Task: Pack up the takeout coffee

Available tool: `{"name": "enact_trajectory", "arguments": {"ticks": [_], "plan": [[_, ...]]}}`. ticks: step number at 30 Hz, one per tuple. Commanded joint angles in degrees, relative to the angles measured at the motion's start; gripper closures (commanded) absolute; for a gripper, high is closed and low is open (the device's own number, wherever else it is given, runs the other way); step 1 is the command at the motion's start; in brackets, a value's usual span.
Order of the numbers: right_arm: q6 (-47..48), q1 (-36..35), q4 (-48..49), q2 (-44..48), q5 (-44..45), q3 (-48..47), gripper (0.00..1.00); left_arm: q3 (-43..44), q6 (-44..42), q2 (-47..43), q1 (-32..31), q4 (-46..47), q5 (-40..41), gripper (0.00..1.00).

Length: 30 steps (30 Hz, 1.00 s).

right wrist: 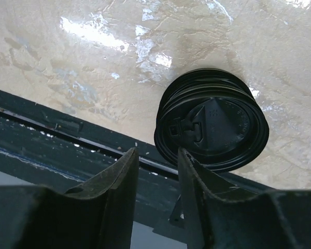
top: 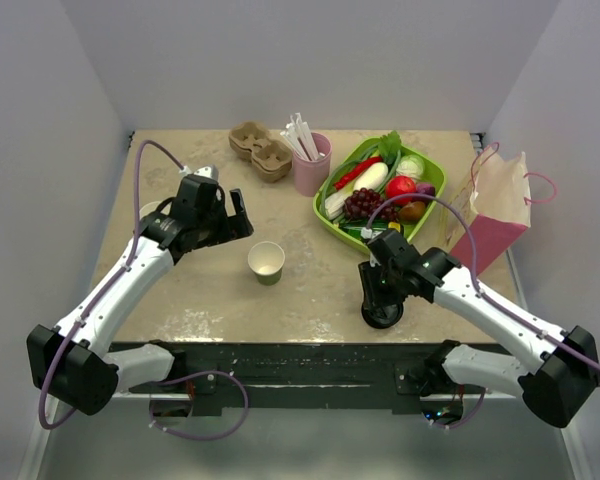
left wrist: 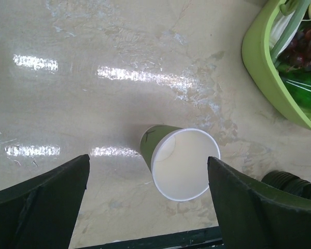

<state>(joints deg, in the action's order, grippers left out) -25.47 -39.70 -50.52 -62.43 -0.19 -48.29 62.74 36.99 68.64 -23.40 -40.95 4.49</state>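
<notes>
The takeout coffee as a lidded cup is out of view. A lidless green paper cup [top: 267,262] with a white inside stands mid-table. My left gripper [top: 238,216] hovers to its left, jaws wide open. In the left wrist view the cup [left wrist: 181,163] sits between and beyond the spread fingers of the left gripper [left wrist: 148,157], touching neither. A stack of black lids [top: 384,316] lies at the table's front edge. My right gripper [top: 382,300] is right over it. In the right wrist view the right gripper [right wrist: 157,150] has its jaws narrowed with a gap at the near-left rim of the stack [right wrist: 212,124].
A pink paper bag [top: 495,215] stands at the right edge. A green tray [top: 327,218] of toy food lies behind the lids. At the back stand a pink cup of straws [top: 310,168] and a cardboard cup carrier [top: 261,148]. The dark front rail [right wrist: 52,129] runs just under the lids.
</notes>
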Motion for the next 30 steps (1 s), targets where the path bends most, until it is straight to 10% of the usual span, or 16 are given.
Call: {"name": "enact_trajectory", "arguments": {"ticks": [1, 30], "plan": [[-1.4, -0.3, 4.5, -0.6, -1.7, 1.3, 0.65, 1.5, -1.0, -0.6, -0.3, 0.8, 1.4, 0.00], [-2.1, -0.5, 6.5, -5.0, 1.8, 2.7, 0.91, -1.9, 0.9, -0.5, -0.3, 1.5, 0.6, 0.00]]}}
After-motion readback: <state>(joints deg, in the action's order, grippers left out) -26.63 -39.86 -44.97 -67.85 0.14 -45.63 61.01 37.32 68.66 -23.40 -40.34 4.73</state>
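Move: The stack of black lids lies about 4 cm to the right of the right hand, 2 cm farther out, its middle some 5 cm lower; the half-open fingers hang over the stack's left rim. The white-rimmed cup stands roughly 22 cm to the hand's left and 10 cm ahead, and the green basket's middle is some 28 cm ahead and 3 cm right. From the left hand the lids are about 33 cm right, 11 cm back and 14 cm down. The black lid stack's left rim is what the right hand comes down on: it sinks about 3 cm, nearly straight, and slows to a stop beside the stack with the wrist hardly turning. The fingers close from under half open to almost shut on the way, one tip outside the rim and the other inside, taking the rim between them. ##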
